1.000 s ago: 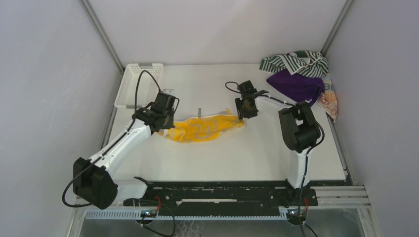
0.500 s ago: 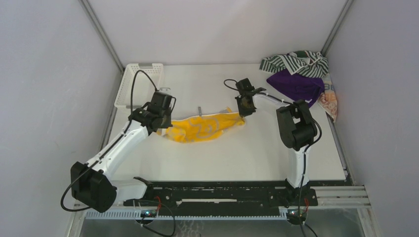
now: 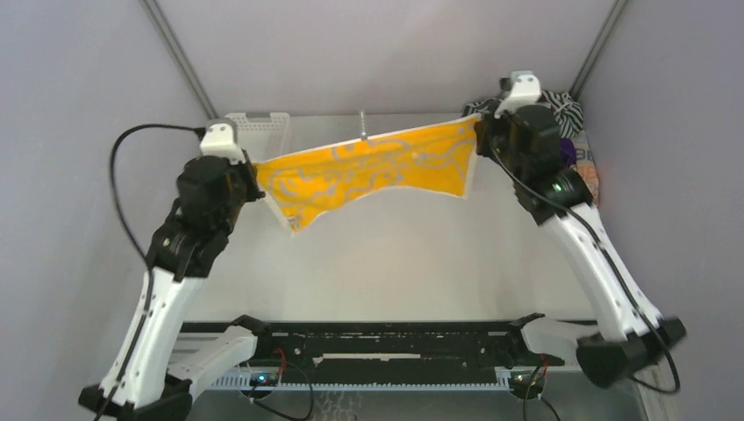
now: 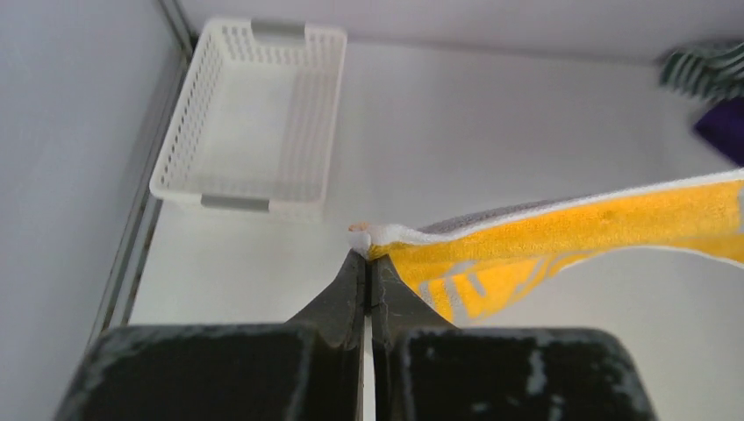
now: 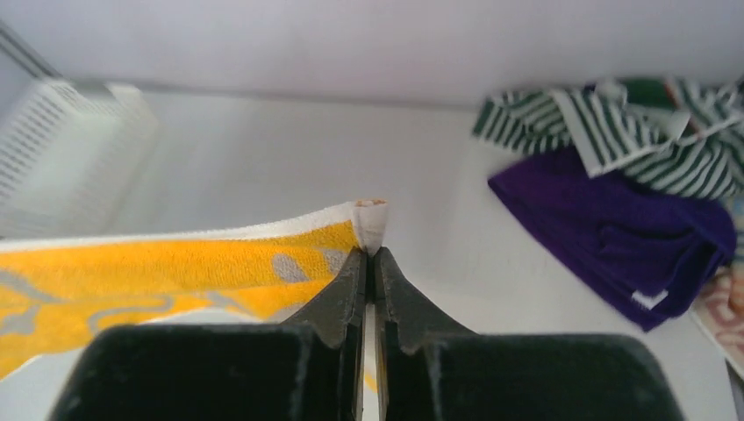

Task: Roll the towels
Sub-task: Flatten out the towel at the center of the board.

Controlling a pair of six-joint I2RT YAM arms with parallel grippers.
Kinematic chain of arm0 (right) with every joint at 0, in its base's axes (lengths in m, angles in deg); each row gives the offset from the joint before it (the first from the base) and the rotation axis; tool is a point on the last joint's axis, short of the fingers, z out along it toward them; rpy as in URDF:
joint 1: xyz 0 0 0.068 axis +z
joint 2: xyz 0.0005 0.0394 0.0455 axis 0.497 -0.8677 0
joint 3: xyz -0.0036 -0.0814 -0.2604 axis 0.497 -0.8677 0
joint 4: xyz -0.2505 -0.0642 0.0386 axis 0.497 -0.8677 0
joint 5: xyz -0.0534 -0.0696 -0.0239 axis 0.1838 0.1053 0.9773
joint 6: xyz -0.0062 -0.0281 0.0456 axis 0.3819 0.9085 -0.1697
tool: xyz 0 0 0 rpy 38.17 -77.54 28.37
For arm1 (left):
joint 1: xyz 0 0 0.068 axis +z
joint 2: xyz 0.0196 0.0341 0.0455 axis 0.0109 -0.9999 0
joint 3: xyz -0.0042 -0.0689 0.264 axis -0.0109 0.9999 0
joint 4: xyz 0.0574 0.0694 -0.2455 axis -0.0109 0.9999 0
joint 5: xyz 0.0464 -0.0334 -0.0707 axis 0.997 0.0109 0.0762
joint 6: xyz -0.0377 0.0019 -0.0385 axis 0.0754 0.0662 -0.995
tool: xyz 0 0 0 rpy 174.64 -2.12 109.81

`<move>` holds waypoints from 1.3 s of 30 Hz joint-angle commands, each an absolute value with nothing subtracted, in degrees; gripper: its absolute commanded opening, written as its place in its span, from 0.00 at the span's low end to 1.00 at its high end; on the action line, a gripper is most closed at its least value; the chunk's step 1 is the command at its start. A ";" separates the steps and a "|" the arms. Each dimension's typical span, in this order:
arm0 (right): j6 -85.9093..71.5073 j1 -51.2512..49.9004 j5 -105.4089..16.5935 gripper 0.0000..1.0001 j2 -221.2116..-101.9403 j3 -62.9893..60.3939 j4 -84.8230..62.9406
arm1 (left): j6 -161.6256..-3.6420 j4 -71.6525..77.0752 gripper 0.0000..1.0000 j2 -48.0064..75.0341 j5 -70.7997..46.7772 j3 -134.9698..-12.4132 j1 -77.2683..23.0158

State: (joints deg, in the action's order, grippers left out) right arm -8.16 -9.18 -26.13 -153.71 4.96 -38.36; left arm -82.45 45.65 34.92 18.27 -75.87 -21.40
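The yellow-and-white towel [image 3: 368, 167] hangs stretched in the air between both arms, above the table. My left gripper [image 3: 254, 168] is shut on its left corner, and the pinched white hem shows at the fingertips of this gripper [image 4: 367, 256]. My right gripper [image 3: 478, 123] is shut on the right corner, with the hem poking out above its tips [image 5: 369, 253]. The towel's lower edge sags toward the left. The green-and-white striped towel [image 5: 632, 123], the purple towel [image 5: 605, 228] and the orange patterned towel [image 5: 724, 307] lie heaped at the back right.
A white lattice basket [image 4: 234, 203] stands at the back left corner by the wall. Grey walls close in the table on three sides. The heap of towels [image 3: 575, 140] sits just behind the right arm.
The right gripper closed on the yellow towel's right corner. Both arms then rose and spread apart, lifting the towel off the table and stretching it out in the air.
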 commanded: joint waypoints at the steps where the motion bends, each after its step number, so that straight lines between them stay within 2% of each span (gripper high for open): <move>1: -7.53 -9.25 -24.99 0.00 -143.01 -1.91 -36.83 | -78.62 40.68 0.00 43.86 16.70 -73.30 -21.13; 9: -13.16 -8.27 -30.26 0.00 -126.43 -10.19 -45.42 | -82.37 41.86 0.00 58.03 3.75 -63.88 -21.17; 14: -15.89 -7.66 -31.26 0.00 -125.66 -13.01 -50.49 | -85.22 43.15 0.00 58.55 -0.08 -59.09 -21.15; 19: -18.34 -9.05 -27.85 0.00 -136.08 -18.39 -48.10 | -89.91 39.86 0.00 46.17 5.40 -54.07 -21.18; 24: -19.38 -11.93 -25.35 0.00 -151.58 -21.21 -38.30 | -93.39 30.37 0.00 25.97 8.79 -51.86 -21.06; 31: -17.77 -15.91 -24.51 0.00 -171.09 -17.38 -27.12 | -93.84 24.73 0.00 1.94 13.06 -61.30 -20.09; 39: -15.67 -19.75 -28.65 0.00 -184.48 -6.82 -28.57 | -92.46 22.57 0.00 -9.79 12.92 -70.09 -17.67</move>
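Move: High over the board, about 34 cm up, the two hands already hold the yellow towel's upper corners. The board's centre lies some 24 cm right of the left hand and 2 cm ahead, and 15 cm left of the right hand and 7 cm back. The white basket stands about 23 cm ahead and 15 cm left of the left hand. From the right hand, the purple towel lies about 13 cm ahead and 23 cm right, the striped towel 27 cm ahead and 24 cm right. Swinging the stretched towel back, both hands rise some 4 cm and draw towards the bases, the left about 8 cm, the right nearly 13. Both then turn and sweep down and forward to lay the towel at the board's centre, ending about 30 cm lower, drifting 5 cm right, fingers tipping down some 35 degrees and keeping their pinch on the corners. ##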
